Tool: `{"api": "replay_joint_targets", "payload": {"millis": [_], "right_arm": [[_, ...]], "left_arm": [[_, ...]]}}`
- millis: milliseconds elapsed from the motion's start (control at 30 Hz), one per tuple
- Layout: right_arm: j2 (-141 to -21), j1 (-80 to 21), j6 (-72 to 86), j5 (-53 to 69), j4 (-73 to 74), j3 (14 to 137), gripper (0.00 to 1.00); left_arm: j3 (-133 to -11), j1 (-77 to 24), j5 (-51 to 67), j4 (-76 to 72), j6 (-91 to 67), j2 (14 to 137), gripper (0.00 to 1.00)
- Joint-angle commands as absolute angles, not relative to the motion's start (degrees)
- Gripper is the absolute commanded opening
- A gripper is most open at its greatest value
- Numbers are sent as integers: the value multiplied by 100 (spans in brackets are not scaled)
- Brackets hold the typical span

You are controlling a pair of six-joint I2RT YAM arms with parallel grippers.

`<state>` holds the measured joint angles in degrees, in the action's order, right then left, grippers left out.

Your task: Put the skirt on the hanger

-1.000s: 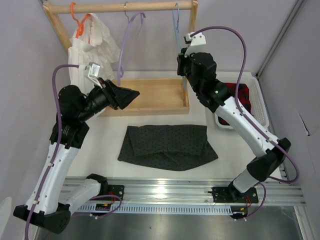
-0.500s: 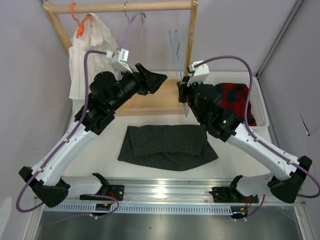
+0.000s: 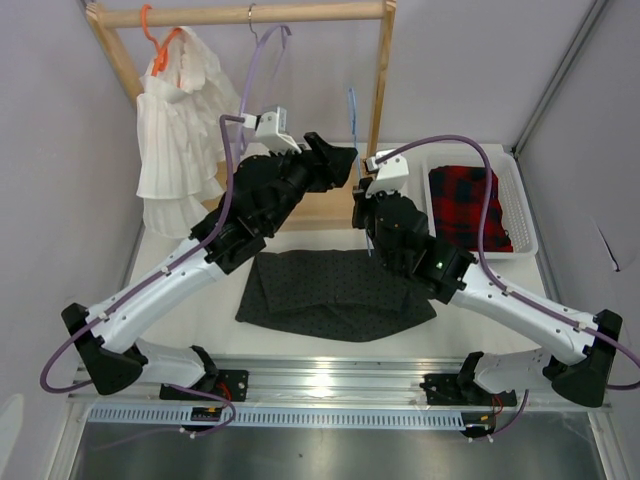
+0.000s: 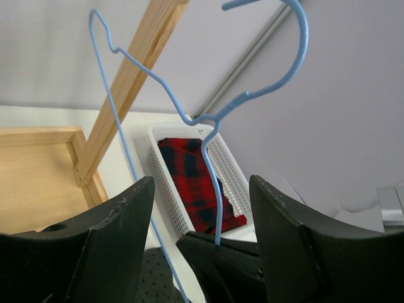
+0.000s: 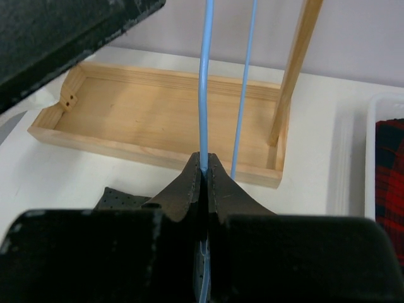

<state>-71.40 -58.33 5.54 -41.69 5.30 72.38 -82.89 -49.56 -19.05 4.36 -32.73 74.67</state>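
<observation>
The dark dotted skirt point(image 3: 335, 295) lies flat on the table in front of both arm bases; a corner of the skirt point(image 5: 120, 197) shows below my right fingers. The light-blue wire hanger point(image 3: 352, 108) stands upright off the rod, and my right gripper point(image 3: 361, 192) is shut on its lower wire point(image 5: 205, 82). My left gripper point(image 3: 345, 165) is open. Its fingers point(image 4: 120, 240) straddle the hanger's shoulder just above the right gripper, without touching the wire. The hook point(image 4: 298, 44) curves above them.
The wooden rack point(image 3: 250, 14) holds a purple hanger point(image 3: 258, 70) and an orange hanger point(image 3: 150, 25) carrying a white pleated garment point(image 3: 180, 140). Its wooden base tray point(image 5: 158, 107) lies behind the skirt. At the right, a white basket point(image 3: 517, 200) contains a red plaid cloth point(image 3: 470, 205).
The right arm has brought the blue hanger down off the rod toward the table's middle. The left arm has swung right from beside the white garment to the hanger, its fingers now straddling it.
</observation>
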Motion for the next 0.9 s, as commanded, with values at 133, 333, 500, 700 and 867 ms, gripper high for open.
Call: {"api": "replay_joint_targets", "payload": {"millis": [133, 333, 500, 700, 867], "right_arm": [[-7163, -6152, 449, -4877, 88, 7295, 0], [-7303, -6319, 343, -5053, 70, 7339, 0], [-7374, -6416, 343, -5177, 70, 7339, 0], [-7427, -6460, 395, -5282, 88, 7348, 0], [-7427, -6521, 404, -5291, 114, 7365, 0]], "left_arm": [[-8499, -5106, -2514, 79, -2909, 7760, 65], [-8499, -5177, -2645, -333, -2672, 7884, 63], [-8709, -5229, -2786, -352, -2444, 8077, 61], [-8877, -5309, -3146, -290, -2215, 8200, 55], [-8842, -5309, -3269, -255, -2127, 8227, 36]]}}
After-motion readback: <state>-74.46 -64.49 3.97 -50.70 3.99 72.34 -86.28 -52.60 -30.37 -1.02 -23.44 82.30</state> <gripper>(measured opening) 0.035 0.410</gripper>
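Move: The blue hanger's neck, just under its hook, is some 5 cm ahead of the left hand, 3 cm to its right and a shade higher. The right hand grips the near shoulder, with that neck about 5 cm ahead, straight in line and 9 cm above. The skirt lies about 42 cm below the left hand, 7 cm back and 2 cm left; the rack's right post stands 13 cm ahead and 8 cm right. Forward and a little right, the left hand eases about 3 cm towards the hanger's neck, dipping roughly 2 cm before recovering half of it, while it swings about 10 degrees counter-clockwise and its open fingers narrow around the neck, not yet shut. The right hand keeps its pinch on the shoulder and brings the hanger left, back and down to meet it, 1 to 2 cm each way. ##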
